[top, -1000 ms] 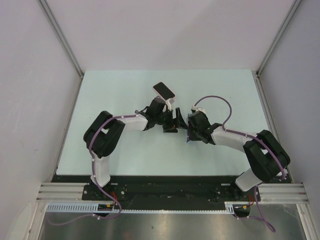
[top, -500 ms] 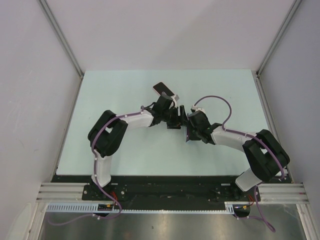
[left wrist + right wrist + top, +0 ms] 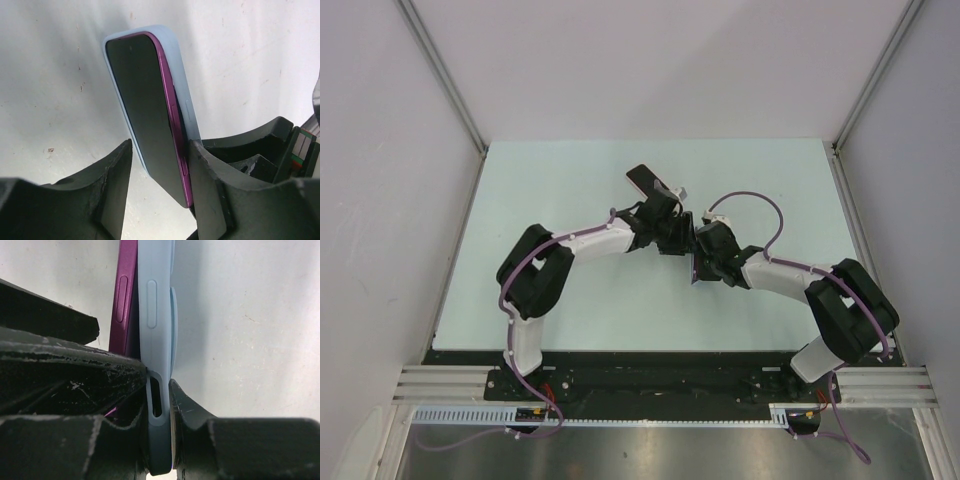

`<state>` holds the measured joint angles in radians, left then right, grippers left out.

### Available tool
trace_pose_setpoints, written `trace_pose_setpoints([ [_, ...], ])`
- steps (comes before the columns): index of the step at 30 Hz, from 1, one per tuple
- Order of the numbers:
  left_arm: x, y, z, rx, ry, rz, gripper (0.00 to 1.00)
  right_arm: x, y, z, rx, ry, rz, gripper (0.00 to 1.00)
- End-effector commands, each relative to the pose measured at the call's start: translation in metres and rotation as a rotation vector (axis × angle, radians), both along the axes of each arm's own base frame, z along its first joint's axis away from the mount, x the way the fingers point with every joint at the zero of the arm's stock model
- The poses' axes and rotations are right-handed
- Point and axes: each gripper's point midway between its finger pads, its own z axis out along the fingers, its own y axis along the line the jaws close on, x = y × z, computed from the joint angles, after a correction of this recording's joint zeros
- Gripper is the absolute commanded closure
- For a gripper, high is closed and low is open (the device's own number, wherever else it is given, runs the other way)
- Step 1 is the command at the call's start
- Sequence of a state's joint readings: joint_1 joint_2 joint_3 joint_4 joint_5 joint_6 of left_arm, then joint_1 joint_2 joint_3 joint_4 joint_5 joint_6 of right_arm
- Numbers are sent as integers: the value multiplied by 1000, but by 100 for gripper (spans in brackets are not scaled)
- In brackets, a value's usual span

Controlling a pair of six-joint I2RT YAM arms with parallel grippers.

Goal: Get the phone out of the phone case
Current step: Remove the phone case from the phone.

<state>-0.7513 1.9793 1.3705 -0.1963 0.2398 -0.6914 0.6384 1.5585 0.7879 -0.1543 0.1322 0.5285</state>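
A phone with a purple frame and dark screen (image 3: 145, 115) sits in a light-blue case (image 3: 182, 80) and stands on its long edge above the table. My right gripper (image 3: 159, 380) is shut on the case's (image 3: 155, 315) lower end. The purple phone edge (image 3: 125, 300) runs just left of its grip. My left gripper (image 3: 161, 150) is open and straddles the phone's lower end. Its right finger (image 3: 210, 190) touches the purple edge. Its left finger (image 3: 112, 185) stands clear of the screen. In the top view both grippers (image 3: 672, 238) (image 3: 698, 262) meet at mid-table.
A dark flat rectangle with a pale rim (image 3: 645, 180) shows just behind my left wrist. The pale green table (image 3: 550, 190) is bounded by white walls with metal rails at left, right and back. A purple cable (image 3: 760, 200) loops above my right arm.
My left gripper has hardly moved and is now closing its jaws around the phone. The right arm has hardly moved.
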Motion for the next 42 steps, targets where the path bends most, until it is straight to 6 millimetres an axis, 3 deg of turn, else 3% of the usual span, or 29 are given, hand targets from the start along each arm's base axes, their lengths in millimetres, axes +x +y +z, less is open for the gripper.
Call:
trace_pose_setpoints([
  [1,2,43,-40,246,-26,75,52,-9,23,3,61,26,51,79],
  [12,-12,49,-64,370,-7,88,71,-7,25,12,94,11,29,79],
  [18,-6,64,-67,537,-41,121,68,-4,29,20,125,-3,23,79],
  [27,-7,73,-79,623,-44,114,64,-1,31,27,163,-8,15,79],
  [34,-7,71,-92,636,-32,107,69,0,29,32,175,-14,4,79],
  [42,4,100,-79,776,-122,179,75,2,29,35,187,-21,-2,79],
])
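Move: The phone's middle lies about 2 cm ahead of the left hand, 1 cm to its right and 2 cm below, its upper long edge already between the open fingers. The right fingers, pinching the case's near end, stand some 3 cm back, 2 cm right and 4 cm below the left hand. From the right hand the phone's middle is about 5 cm ahead and 1 cm left, roughly level. A black slab lies some 15 cm ahead and 9 cm left of the left hand, on the table. Left fingers close on the phone's edge, hand rolling left side up some 15 degrees; right keeps holding the case. ##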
